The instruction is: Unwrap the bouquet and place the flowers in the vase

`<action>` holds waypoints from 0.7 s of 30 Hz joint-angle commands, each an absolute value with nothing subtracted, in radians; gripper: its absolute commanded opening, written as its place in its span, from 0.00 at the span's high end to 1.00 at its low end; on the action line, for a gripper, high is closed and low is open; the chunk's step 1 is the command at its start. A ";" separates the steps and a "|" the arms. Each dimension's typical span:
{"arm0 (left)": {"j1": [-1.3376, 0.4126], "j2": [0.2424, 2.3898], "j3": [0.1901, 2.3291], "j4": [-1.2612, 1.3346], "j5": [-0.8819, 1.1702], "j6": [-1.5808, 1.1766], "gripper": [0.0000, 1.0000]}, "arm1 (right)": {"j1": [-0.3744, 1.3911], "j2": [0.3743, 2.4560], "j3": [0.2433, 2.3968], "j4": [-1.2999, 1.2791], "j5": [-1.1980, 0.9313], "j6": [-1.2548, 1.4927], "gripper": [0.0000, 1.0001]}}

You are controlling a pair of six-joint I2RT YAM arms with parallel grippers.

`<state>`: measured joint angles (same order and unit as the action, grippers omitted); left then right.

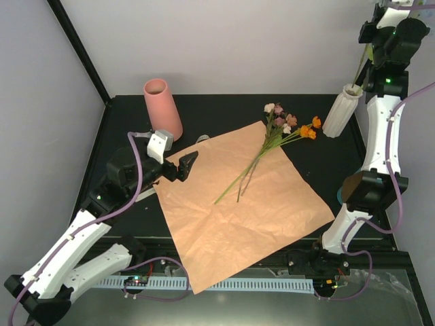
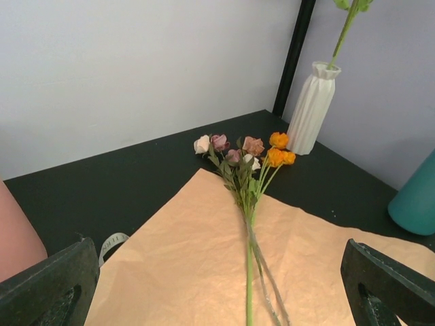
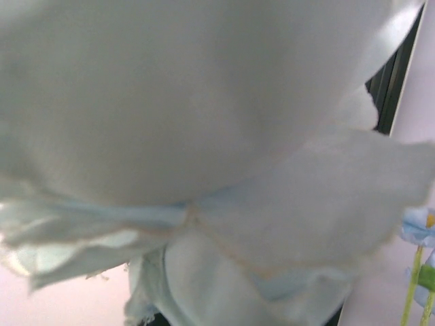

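The peach paper sheet (image 1: 238, 210) (image 2: 177, 265) of the bouquet lies spread flat mid-table. Several flowers (image 1: 272, 144) (image 2: 248, 166) rest on it, with pink, dusky and orange blooms toward the white ribbed vase (image 1: 342, 110) (image 2: 311, 109). My left gripper (image 1: 187, 164) (image 2: 217, 292) hovers open at the sheet's left edge, with the stems off to its right, untouched. High at the back right, my right gripper (image 1: 374, 49) is shut on a green flower stem (image 1: 360, 68) (image 2: 343, 30) that runs down into the vase mouth. Blurred pale blue petals (image 3: 204, 170) fill the right wrist view and hide the fingers.
A smooth pink cylinder vase (image 1: 163, 107) (image 2: 13, 238) stands at the back left. A teal cylinder vase (image 2: 416, 197) stands near the right arm, mostly hidden from above. A pale curled strip (image 2: 112, 242) lies on the black table (image 1: 224, 112) beside the sheet.
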<state>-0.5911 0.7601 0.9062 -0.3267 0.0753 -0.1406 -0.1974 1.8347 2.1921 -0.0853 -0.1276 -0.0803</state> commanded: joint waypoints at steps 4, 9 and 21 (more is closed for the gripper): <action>-0.592 0.778 0.935 -0.341 0.058 -0.149 0.01 | -0.227 1.885 2.183 -0.015 -0.124 -0.059 0.99; -0.591 0.783 0.940 -0.349 0.052 -0.156 0.01 | -0.251 1.913 2.171 -0.001 -0.145 -0.046 0.98; -0.591 0.831 0.971 -0.344 0.051 -0.185 0.01 | -0.287 1.998 2.165 -0.010 -0.225 -0.006 0.93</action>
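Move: The white vase, with an earlier flower standing in it, is almost beneath the right hand, which holds the next blue flower: about 3 cm ahead, 3 cm right, its middle some 46 cm below. The remaining blooms lie about 4 cm ahead, 15 cm left and 55 cm below. The teal vase is roughly 27 cm back, 6 cm right and 52 cm below. From the left hand, the white vase is about 31 cm ahead, 53 cm right, 23 cm lower. The blue flower, its stem hanging towards the white vase's mouth, is lowered some 7 cm by the right hand while being carried about 5 cm forward and 5 cm to the right. The fingers keep their closed grip just under the bloom and tip slightly downward, by about 5 degrees. The open left hand sinks a centimetre or two, touching nothing. ##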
